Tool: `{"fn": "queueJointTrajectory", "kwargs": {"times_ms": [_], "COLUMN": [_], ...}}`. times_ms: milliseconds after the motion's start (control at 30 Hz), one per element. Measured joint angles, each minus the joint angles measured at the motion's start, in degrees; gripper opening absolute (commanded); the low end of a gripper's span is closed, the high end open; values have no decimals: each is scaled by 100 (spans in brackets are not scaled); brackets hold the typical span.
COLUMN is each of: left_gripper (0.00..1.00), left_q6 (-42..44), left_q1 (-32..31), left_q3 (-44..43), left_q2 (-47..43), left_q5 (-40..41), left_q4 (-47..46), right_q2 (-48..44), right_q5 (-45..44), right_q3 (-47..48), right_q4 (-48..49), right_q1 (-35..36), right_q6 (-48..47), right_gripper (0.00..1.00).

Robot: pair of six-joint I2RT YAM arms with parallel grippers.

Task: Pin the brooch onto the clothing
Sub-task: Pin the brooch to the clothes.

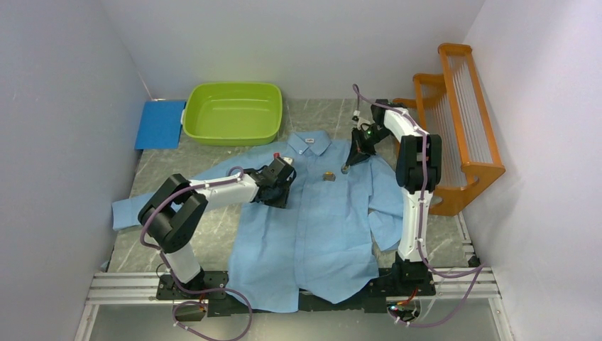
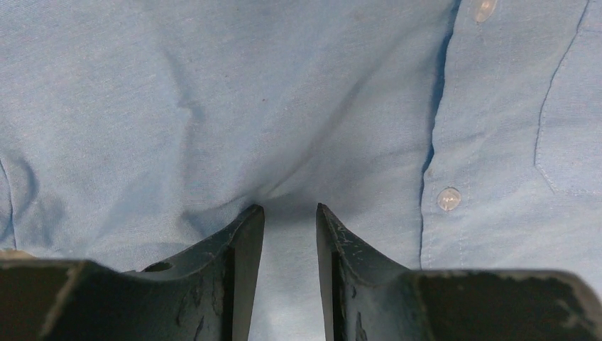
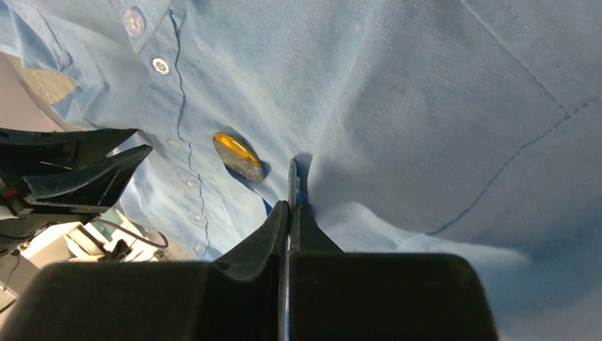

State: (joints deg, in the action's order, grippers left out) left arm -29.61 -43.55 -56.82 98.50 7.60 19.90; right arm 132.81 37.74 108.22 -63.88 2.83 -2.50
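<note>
The clothing, a light blue shirt [image 1: 319, 241], lies flat on the table with its collar at the far side. The brooch [image 1: 329, 175], a small amber oval, rests on the chest just right of the button placket; the right wrist view shows the brooch [image 3: 238, 156] close to the fingertips. My right gripper [image 1: 346, 169] [image 3: 291, 204] is shut on a thin grey flat piece [image 3: 292, 177], seen edge-on and touching the cloth [image 3: 426, 92]. My left gripper [image 1: 282, 186] [image 2: 289, 207] presses on the cloth [image 2: 213, 106] left of the placket, jaws apart, wrinkles gathering between the tips.
A green tub [image 1: 233, 112] stands behind the collar, with a blue flat pad [image 1: 161, 123] to its left. An orange wooden rack [image 1: 461, 121] fills the right side, next to the right arm. White walls close in the table.
</note>
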Motion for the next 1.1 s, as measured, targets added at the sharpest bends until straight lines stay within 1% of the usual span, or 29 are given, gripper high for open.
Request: {"fn": "queueJointTrajectory", "kwargs": {"times_ms": [200,333,433,467,567,700,800,900,1000,1100], "left_gripper": [47,55,62,65,73,76,76,73,73,73], "left_q6": [46,170,269,310,442,678,933,1207,1631,2072], "left_q1": [-26,-35,-33,-31,-26,-68,-151,-236,-343,-540], "left_q3": [-103,-247,-382,-459,-702,-970,-1034,-1071,-1082,-1080], "left_q2": [42,76,79,79,79,2,-184,-356,-374,-313], "left_q5": [20,85,181,216,284,295,249,-26,-448,-640], "left_q4": [118,409,737,835,970,914,654,129,-695,-1495], "right_q2": [-175,-455,-780,-914,-1305,-1648,-1768,-1853,-1871,-1917], "right_q5": [-229,-555,-953,-1069,-1384,-1731,-1904,-1974,-1971,-1974], "right_q3": [74,26,-125,-203,-468,-734,-927,-1119,-1154,-1154], "right_q4": [-201,-223,-214,-208,-199,-192,-166,-149,-149,-149], "right_q1": [0,63,153,186,280,332,326,326,326,326], "right_q6": [31,197,398,457,656,883,1010,1095,1156,1207], "right_gripper": [0,0,0,0,0,0,0,0,0,0]}}
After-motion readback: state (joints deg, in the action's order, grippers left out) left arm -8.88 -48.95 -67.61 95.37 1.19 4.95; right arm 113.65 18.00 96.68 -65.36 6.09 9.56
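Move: The brooch still held in the right fingertips at the shirt lies about 10 cm ahead of the left hand, 18 cm to its right and 2 cm higher. The other brooch on the shirt is some 8 cm ahead of the left hand, 14 cm to its right and level in height. From the right hand, that second brooch sits about 5 cm left, 2 cm back and 2 cm lower; the collar lies 10 cm left and 6 cm ahead. Opening, left hand rises about 13 cm and rightward towards the brooches; right hand lifts held brooch and cloth backward. ##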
